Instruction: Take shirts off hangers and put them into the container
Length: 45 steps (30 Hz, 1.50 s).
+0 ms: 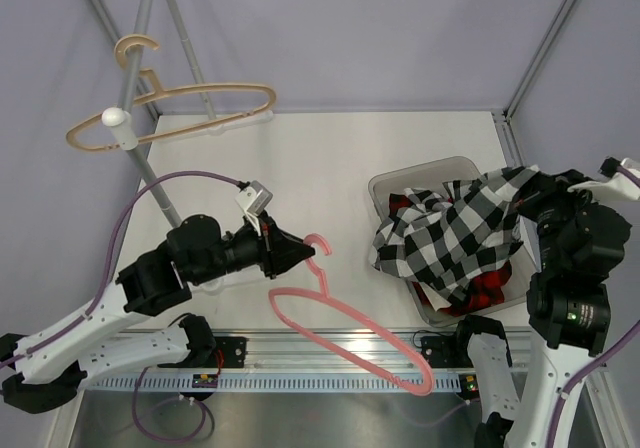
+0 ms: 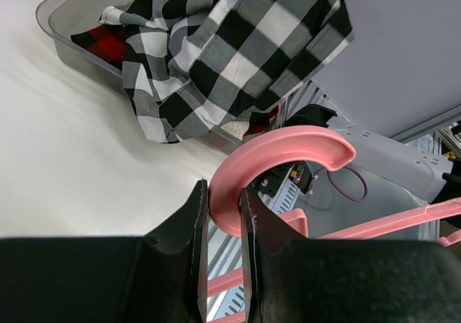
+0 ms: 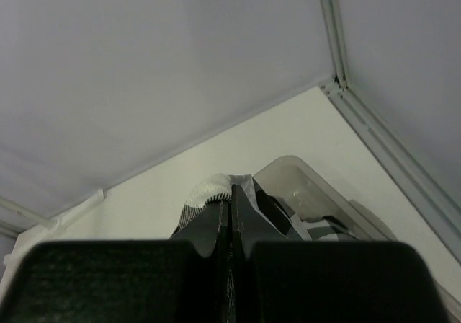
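Note:
My left gripper (image 1: 300, 252) (image 2: 223, 189) is shut on the hook of the pink hanger (image 1: 345, 336) (image 2: 288, 146), which hangs bare over the table's front edge. The black-and-white shirt (image 1: 450, 233) (image 2: 230, 56) drapes over the transparent container (image 1: 395, 180) (image 2: 61, 9) (image 3: 306, 186). Under it the red-and-black shirt (image 1: 482, 293) (image 2: 104, 42) lies inside the container. My right gripper (image 1: 527, 193) (image 3: 232, 189) is shut on a fold of the black-and-white shirt (image 3: 205, 193) at the tub's far right corner and holds it raised. The beige hanger (image 1: 170, 113) hangs bare on the rack.
The grey rack pole (image 1: 135, 68) with its white knob stands at the back left. Purple cables (image 1: 120, 223) loop beside the left arm. The metal rail (image 1: 330, 353) runs along the front edge between the arm bases. Grey walls close the back and right side.

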Available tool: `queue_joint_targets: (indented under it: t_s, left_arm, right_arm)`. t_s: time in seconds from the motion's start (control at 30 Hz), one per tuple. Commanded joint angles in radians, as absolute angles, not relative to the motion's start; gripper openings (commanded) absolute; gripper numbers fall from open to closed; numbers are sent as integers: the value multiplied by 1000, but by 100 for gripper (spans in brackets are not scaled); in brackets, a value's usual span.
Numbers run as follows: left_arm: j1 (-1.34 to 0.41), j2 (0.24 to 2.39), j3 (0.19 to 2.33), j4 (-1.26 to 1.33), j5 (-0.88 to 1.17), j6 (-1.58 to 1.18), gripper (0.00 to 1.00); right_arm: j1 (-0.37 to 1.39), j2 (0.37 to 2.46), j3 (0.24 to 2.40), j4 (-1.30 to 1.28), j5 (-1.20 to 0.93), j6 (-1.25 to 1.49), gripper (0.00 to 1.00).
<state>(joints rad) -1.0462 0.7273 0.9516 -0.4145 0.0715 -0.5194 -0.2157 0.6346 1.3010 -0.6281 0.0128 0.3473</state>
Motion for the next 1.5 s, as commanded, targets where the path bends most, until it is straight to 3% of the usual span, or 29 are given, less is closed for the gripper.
queue_joint_targets:
  t_s: [0.0, 0.43, 0.73, 0.9, 0.97, 1.07, 1.1, 1.13, 1.23, 1.3, 1.4, 1.47]
  left_arm:
    - [-1045, 719, 1028, -403, 38, -497, 0]
    - [-1045, 838, 1173, -413, 46, -449, 0]
    - [-1045, 828, 1184, -416, 38, -448, 0]
    - [-1045, 808, 1195, -452, 17, -442, 0]
    - [-1046, 804, 1198, -471, 5, -436, 0]
    - [-1045, 811, 1189, -476, -24, -428, 0]
    - [-1045, 816, 1183, -474, -29, -426, 0]
    - [-1046, 830, 1178, -468, -37, -420, 0]
    - [-1045, 853, 1144, -439, -75, -402, 0]
    - [-1045, 899, 1141, -433, -126, -378, 0]
    - [-1045, 989, 1170, -446, -228, -336, 0]
    - [-1045, 1034, 1195, -468, -311, -321, 0]
  right_arm:
    - [-210, 603, 1186, -670, -104, 399, 0]
    - [-161, 633, 911, -721, -135, 495, 0]
    - [47, 750, 654, -528, 23, 617, 0]
    - [67, 812, 643, -480, 93, 609, 2]
    - [71, 776, 698, -520, 144, 577, 9]
    - [71, 736, 833, -605, 199, 526, 34]
    - [71, 733, 877, -635, 207, 516, 47]
    - [71, 729, 964, -659, 216, 496, 70]
    - [71, 719, 1136, -739, 215, 448, 99]
    - [71, 748, 1227, -784, 190, 413, 100]
    - [71, 819, 1396, -822, -36, 316, 99]
    - [69, 856, 1443, -805, -408, 265, 100]
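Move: Below the right hand, which still holds one end of the black-and-white shirt, the container's middle lies about 10 cm to the left, level fore and aft, and some 40 cm down. The red shirt lies inside it, its middle about 9 cm left and 1 cm nearer the base. From the left hand, which still holds the pink hanger by its hook, the container's middle is about 9 cm ahead, 31 cm right and 29 cm down. Lowering the held end of the black-and-white shirt into the container, the right hand sinks some 31 cm, drifting left and a little forward while its fingers tip about 40 degrees downward; there they open wide, let go, and the empty hand climbs most of the way back, levelling out. Keeping the pink hanger pinched, the left hand rises about 4 cm, holds, then eases forward and down. ##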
